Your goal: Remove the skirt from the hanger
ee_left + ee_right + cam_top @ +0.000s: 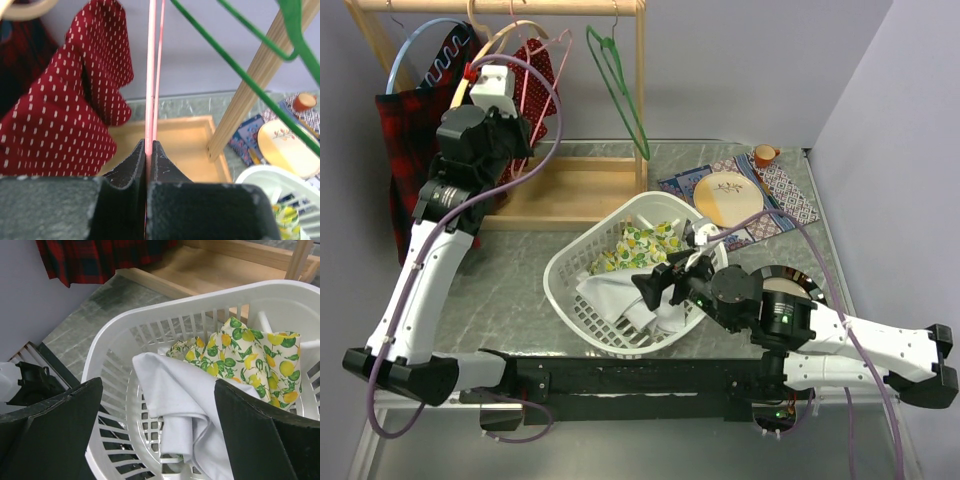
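A thin pink hanger (pixel 152 75) hangs bare from the wooden rack, and my left gripper (pixel 149 145) is shut on its two wires. The top view shows that hanger (pixel 563 60) up at the rail. A white skirt (pixel 175 400) lies crumpled in the white laundry basket (pixel 150 310), beside a lemon-print cloth (pixel 255 355). My right gripper (pixel 157 390) hovers over the basket, open wide, its fingers on either side of the skirt and apart from it. In the top view the right gripper (pixel 655 283) sits above the skirt (pixel 620 295).
A red dotted garment (pixel 60 115) hangs left of the pink hanger. A dark plaid garment (pixel 405 130) hangs at the rack's left end and a green hanger (pixel 620 80) at its right. A plate (pixel 728 198) on a patterned mat and an orange cup (pixel 765 154) lie at the back right.
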Controlling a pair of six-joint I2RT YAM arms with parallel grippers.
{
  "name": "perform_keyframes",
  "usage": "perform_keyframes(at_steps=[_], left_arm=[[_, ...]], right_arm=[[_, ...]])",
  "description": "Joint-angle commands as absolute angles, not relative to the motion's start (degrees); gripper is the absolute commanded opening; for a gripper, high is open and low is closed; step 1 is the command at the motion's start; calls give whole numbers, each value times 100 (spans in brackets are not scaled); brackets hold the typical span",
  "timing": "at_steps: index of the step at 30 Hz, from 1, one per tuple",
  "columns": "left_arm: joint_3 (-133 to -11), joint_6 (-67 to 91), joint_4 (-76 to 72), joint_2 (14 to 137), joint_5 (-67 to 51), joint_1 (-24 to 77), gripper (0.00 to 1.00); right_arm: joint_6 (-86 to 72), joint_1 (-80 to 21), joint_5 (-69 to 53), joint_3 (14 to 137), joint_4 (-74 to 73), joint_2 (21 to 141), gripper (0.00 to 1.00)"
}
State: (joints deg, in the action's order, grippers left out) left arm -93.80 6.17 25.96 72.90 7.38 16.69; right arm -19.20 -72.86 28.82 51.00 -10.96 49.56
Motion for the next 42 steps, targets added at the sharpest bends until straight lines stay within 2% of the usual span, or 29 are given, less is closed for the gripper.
perform_keyframes(at_steps=[1, 6, 10, 16, 18, 19, 21, 22, 25, 31, 39, 42], left_arm=[[-9921, 545, 2048, 7725, 598, 1652, 1], [-10054, 448, 1635, 8112, 466, 1652, 1], [-10467, 431, 1845, 8568, 510, 1644, 1], [-10222, 387, 1828, 8868, 404, 1652, 1], [-10187, 457, 1915, 8824, 396, 1652, 11], [-10143, 474, 1933, 8789, 352, 1652, 33], [-10038, 492, 1969, 8570, 247, 1652, 56], [-9802, 501, 1943, 8456, 176, 1652, 74], [-9214, 466, 1793, 7885, 245, 1652, 89], [-8842, 606, 2056, 6918, 596, 1644, 97], [-9316, 308, 2918, 6662, 2108, 1486, 96], [-9667, 316, 2997, 6820, 2110, 1197, 95]], right_arm=[[-1802, -7277, 2945, 4905, -713, 4641, 100], [-1591, -7269, 2584, 4869, -632, 4456, 100], [-1608, -7269, 2549, 4825, -598, 4360, 100], [-1687, -7277, 2364, 4737, -588, 4438, 100], [-1740, -7277, 2382, 4781, -650, 4473, 100], [-1749, -7269, 2373, 4790, -650, 4491, 100], [-1784, -7269, 2312, 4799, -642, 4482, 100], [-1784, -7277, 2268, 4790, -624, 4456, 100], [-1837, -7277, 1936, 4711, -502, 4386, 99], [-1863, -7269, 1573, 4807, -527, 4561, 99], [-1784, -7269, 1933, 5098, -809, 4579, 99], [-1846, -7277, 1890, 5001, -695, 4465, 99]])
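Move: The left hand already holds the empty pink hanger by its lower corner; the rack's rail, where its hook goes, is about 20 cm ahead, 3 cm right and 18 cm above. The red dotted garment hangs some 10 cm ahead and 7 cm left, the green hanger 12 cm ahead and 15 cm right, both near hand height. From the right hand, that rail spot is roughly 42 cm ahead, 20 cm left and 32 cm up. Left hand lowers the pink hanger 8 cm forward onto the rail, opens, then backs off 12 cm, leftward. ##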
